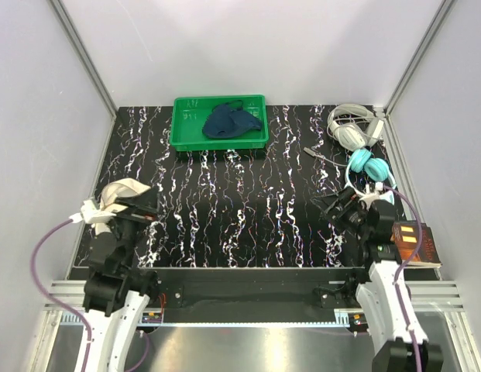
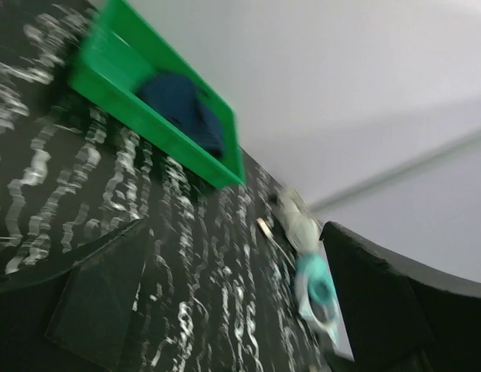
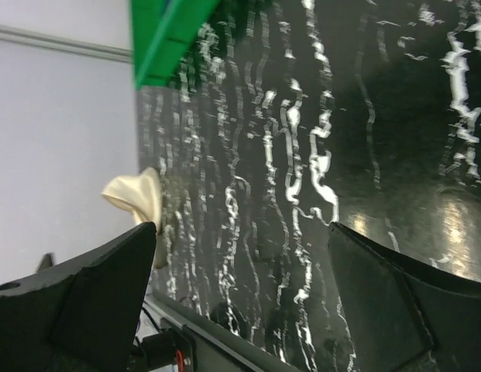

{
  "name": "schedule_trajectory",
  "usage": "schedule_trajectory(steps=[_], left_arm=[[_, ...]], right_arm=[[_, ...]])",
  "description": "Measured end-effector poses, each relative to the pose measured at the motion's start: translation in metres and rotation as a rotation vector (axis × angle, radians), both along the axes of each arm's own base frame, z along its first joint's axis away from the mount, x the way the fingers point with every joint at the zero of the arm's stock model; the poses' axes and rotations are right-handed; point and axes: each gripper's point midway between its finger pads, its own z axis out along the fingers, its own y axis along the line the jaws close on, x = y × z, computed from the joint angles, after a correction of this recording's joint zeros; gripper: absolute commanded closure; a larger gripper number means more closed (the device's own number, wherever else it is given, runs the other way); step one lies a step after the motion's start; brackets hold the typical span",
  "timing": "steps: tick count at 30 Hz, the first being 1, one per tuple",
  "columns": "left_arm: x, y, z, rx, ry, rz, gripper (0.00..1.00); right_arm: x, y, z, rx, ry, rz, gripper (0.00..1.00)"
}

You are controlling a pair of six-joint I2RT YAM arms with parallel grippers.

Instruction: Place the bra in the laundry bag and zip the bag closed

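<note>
The dark navy bra (image 1: 231, 122) lies crumpled in the green tray (image 1: 183, 133) at the back centre; it also shows in the left wrist view (image 2: 182, 107). The cream laundry bag (image 1: 118, 193) lies crumpled at the table's left edge, just left of my left gripper (image 1: 143, 208), partly hidden by the arm. It shows in the right wrist view (image 3: 138, 197). My left gripper (image 2: 240, 310) is open and empty above the mat. My right gripper (image 1: 334, 205) is open and empty near the right side, its jaws wide in its wrist view (image 3: 244, 302).
Teal headphones (image 1: 369, 166) and white-grey headphones (image 1: 351, 128) lie at the back right; the teal ones show in the left wrist view (image 2: 317, 290). A small metal piece (image 1: 319, 155) lies beside them. A dark book (image 1: 418, 243) sits at the right front edge. White walls enclose the table.
</note>
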Motion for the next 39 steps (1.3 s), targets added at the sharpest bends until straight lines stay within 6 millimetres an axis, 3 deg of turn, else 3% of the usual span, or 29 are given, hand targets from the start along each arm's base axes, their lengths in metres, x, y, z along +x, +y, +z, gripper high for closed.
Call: schedule_trajectory(steps=[5,8,12,16,19,21,27,28,29,32,34,35,39], left_arm=[[-0.007,0.032,0.013,0.129,0.081,0.156,0.01],[-0.001,0.035,0.009,0.245,0.153,0.155,0.01],[0.02,0.046,-0.003,0.382,0.383,0.193,0.01],[0.045,0.073,-0.03,0.448,0.615,0.279,0.01],[0.052,0.114,-0.066,0.399,0.797,0.373,0.01],[0.056,0.131,-0.088,0.363,0.884,0.397,0.04],[0.078,0.154,-0.152,0.262,1.008,0.369,0.31],[0.083,0.153,-0.158,0.252,1.015,0.352,0.47],[0.09,0.152,-0.166,0.238,1.02,0.33,0.54],[0.106,0.147,-0.186,0.194,1.036,0.271,0.65],[0.114,0.141,-0.196,0.167,1.038,0.232,0.78],[0.116,0.14,-0.197,0.157,1.033,0.222,0.97],[0.127,0.132,-0.189,0.152,0.978,0.184,1.0]], right_arm=[[0.012,-0.009,-0.013,-0.089,0.137,-0.003,0.0],[0.019,-0.01,-0.004,-0.125,0.129,0.024,0.0],[0.026,-0.008,0.008,-0.155,0.095,0.073,0.0],[0.026,-0.005,0.016,-0.178,0.061,0.114,0.0],[0.024,-0.004,0.02,-0.186,0.042,0.129,0.0],[0.022,-0.001,0.024,-0.182,0.025,0.142,0.0],[0.014,0.004,0.038,-0.165,-0.026,0.164,0.0],[0.013,0.004,0.041,-0.163,-0.036,0.164,0.0],[0.011,0.005,0.045,-0.161,-0.049,0.166,0.0],[0.005,0.008,0.055,-0.157,-0.091,0.175,0.0],[0.003,0.008,0.06,-0.158,-0.112,0.175,0.0],[0.002,0.008,0.061,-0.159,-0.117,0.175,0.0],[0.001,0.009,0.062,-0.157,-0.119,0.179,0.0]])
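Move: Ahead and well to the left of the open left hand, the laundry bag lies about 7 cm forward, 15 cm left and 21 cm below. Its nearest neighbour is the green tray, roughly 39 cm ahead and 18 cm right of that hand, with the bra in it about 3 cm farther right. From the right hand the bag lies some 65 cm left and 3 cm back, about 10 cm lower. Swinging out left, then plunging forward to the laundry bag, the left hand drops some 20 cm in all, its fingers tipping down nearly 60 degrees. They close late in the descent, pinching the trimmed edge at the bag's far side. The empty right hand reaches slightly forward, draws back and rises about 6 cm, still open. ##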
